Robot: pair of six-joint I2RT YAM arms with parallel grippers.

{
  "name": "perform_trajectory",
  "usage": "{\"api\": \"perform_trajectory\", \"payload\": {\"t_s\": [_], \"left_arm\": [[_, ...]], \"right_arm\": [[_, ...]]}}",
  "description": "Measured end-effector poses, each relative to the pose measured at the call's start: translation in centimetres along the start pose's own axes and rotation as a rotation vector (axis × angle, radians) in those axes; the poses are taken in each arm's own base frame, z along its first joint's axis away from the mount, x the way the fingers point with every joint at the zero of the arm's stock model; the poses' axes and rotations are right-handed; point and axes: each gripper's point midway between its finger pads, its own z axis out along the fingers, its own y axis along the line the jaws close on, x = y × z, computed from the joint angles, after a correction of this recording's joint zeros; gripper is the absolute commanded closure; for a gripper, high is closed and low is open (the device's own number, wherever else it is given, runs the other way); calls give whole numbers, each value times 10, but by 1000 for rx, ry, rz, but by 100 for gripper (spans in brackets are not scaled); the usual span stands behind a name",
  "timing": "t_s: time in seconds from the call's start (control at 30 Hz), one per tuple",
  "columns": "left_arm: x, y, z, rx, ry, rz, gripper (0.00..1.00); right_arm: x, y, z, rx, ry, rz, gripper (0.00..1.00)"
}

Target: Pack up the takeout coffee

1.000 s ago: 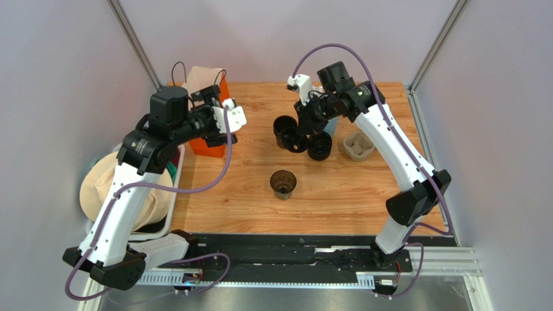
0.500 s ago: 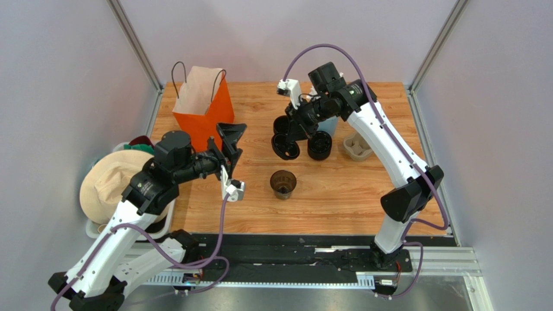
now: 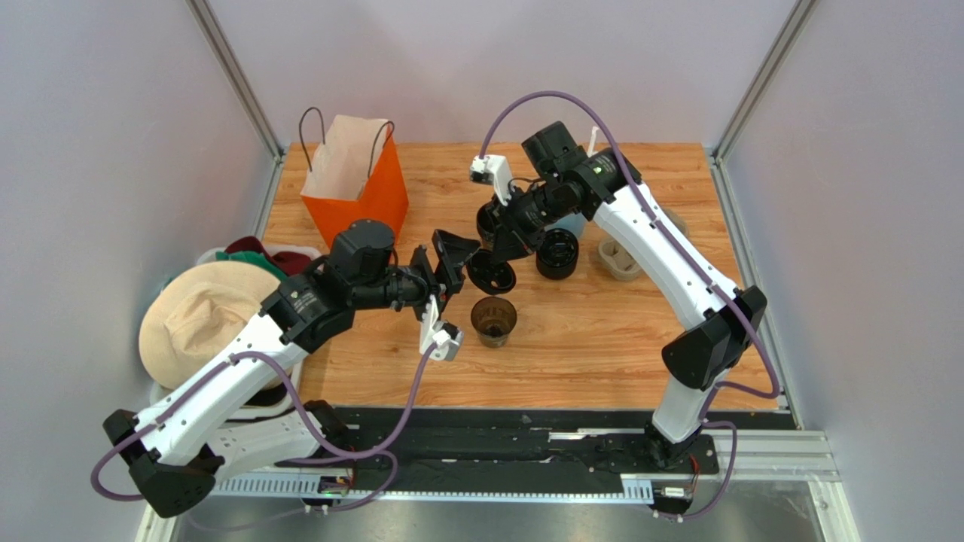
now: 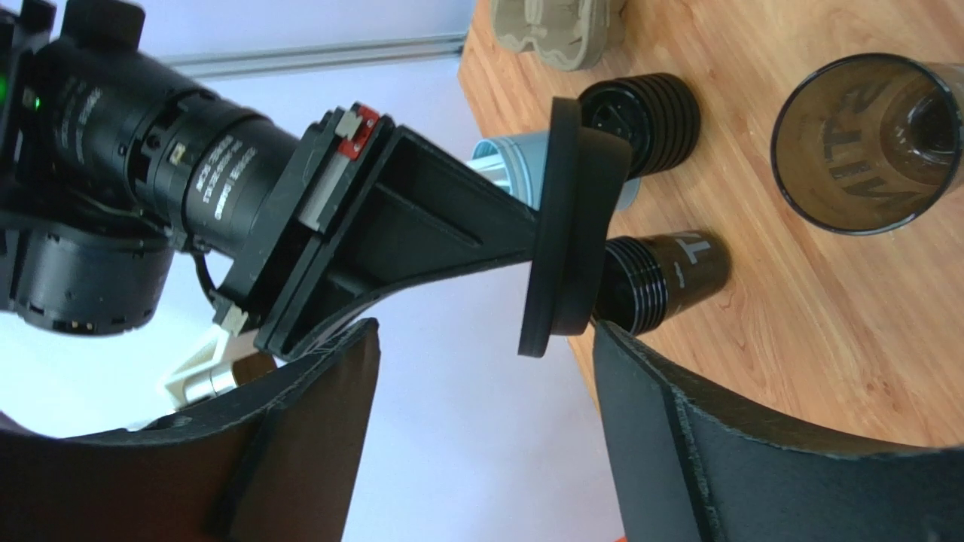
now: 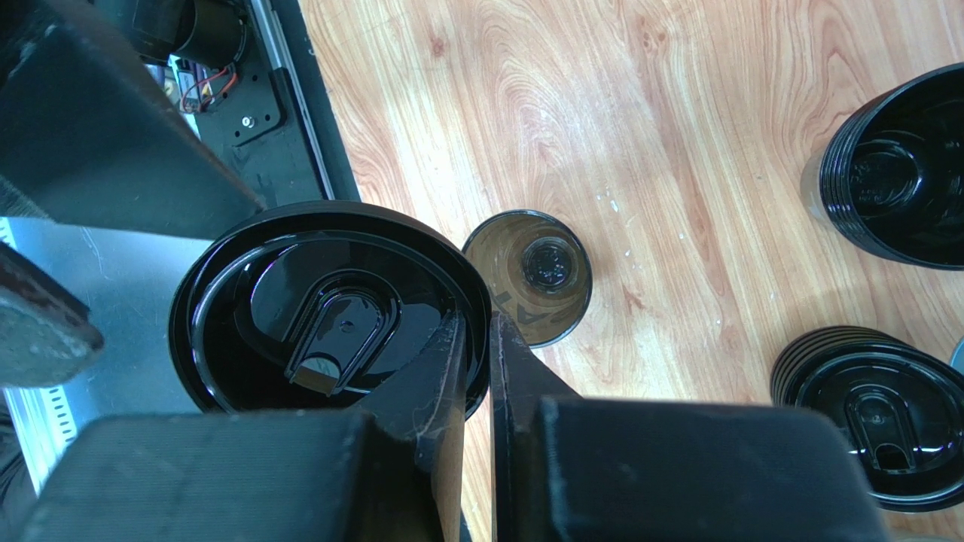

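Observation:
The takeout coffee cup (image 3: 495, 320) stands upright and lidless on the wooden table, its brownish inside showing (image 5: 532, 276) (image 4: 871, 141). My right gripper (image 5: 478, 352) (image 3: 505, 250) is shut on the rim of a black lid (image 5: 326, 318) (image 3: 492, 272), held tilted above and just behind the cup. In the left wrist view that lid (image 4: 571, 226) shows edge-on. My left gripper (image 4: 484, 339) (image 3: 447, 262) stands open just left of the lid, one finger (image 4: 690, 440) close under its edge, with that edge between the jaws.
An orange paper bag (image 3: 353, 186) stands open at the back left. A stack of black lids (image 3: 557, 252) (image 3: 490, 215) and a stack of cups lie behind the cup, beside a pale blue cup (image 4: 515, 169). A cardboard cup tray (image 3: 623, 258) sits to the right. A tan hat (image 3: 198, 322) lies off the table's left edge.
My left arm has swung from the orange bag to the table's middle and its jaws have narrowed slightly. My right gripper has carried the lid from the stacks toward the cup.

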Motion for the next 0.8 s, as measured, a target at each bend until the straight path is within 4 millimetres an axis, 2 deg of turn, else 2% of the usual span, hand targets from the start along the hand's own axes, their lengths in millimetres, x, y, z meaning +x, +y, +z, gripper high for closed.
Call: {"api": "perform_trajectory", "payload": {"t_s": [0.1, 0.33, 0.47, 0.63, 0.8], "left_arm": [[-7, -4, 3, 21, -12, 19, 31], [-13, -9, 6, 50, -11, 45, 34], [-11, -17, 10, 70, 1, 46, 35], [-5, -31, 16, 105, 20, 36, 50], [-4, -28, 17, 90, 27, 49, 51]], "right_arm": [[1, 0, 1, -1, 3, 2, 90], [2, 3, -2, 0, -2, -2, 90], [0, 6, -5, -2, -9, -9, 90], [-1, 12, -5, -12, -12, -21, 90], [-1, 17, -3, -20, -9, -29, 90]]}}
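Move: The black lid pinched in my right fingers has its middle about 5 cm to the right of my left hand, 1 cm ahead and 3 cm lower; from my right hand it lies some 3 cm back and 3 cm left, level. The single cup stands almost straight under the lid, roughly 20 cm down. The cup stack is about 19 cm ahead of the lid, and the lid stack 15 cm ahead and 13 cm right of it, both on the table. With my left fingers pointing right and a little down, I ease back about 1 cm, then sink some 3 cm, tilting only slightly, to bring the lid's near edge between the pads, while I close the fingers from wide to about half. My right hand keeps its pinch on the lid and drifts 1.5 cm back, rising a little to meet the left. Whether the left pads touch the lid can't be seen clearly. ##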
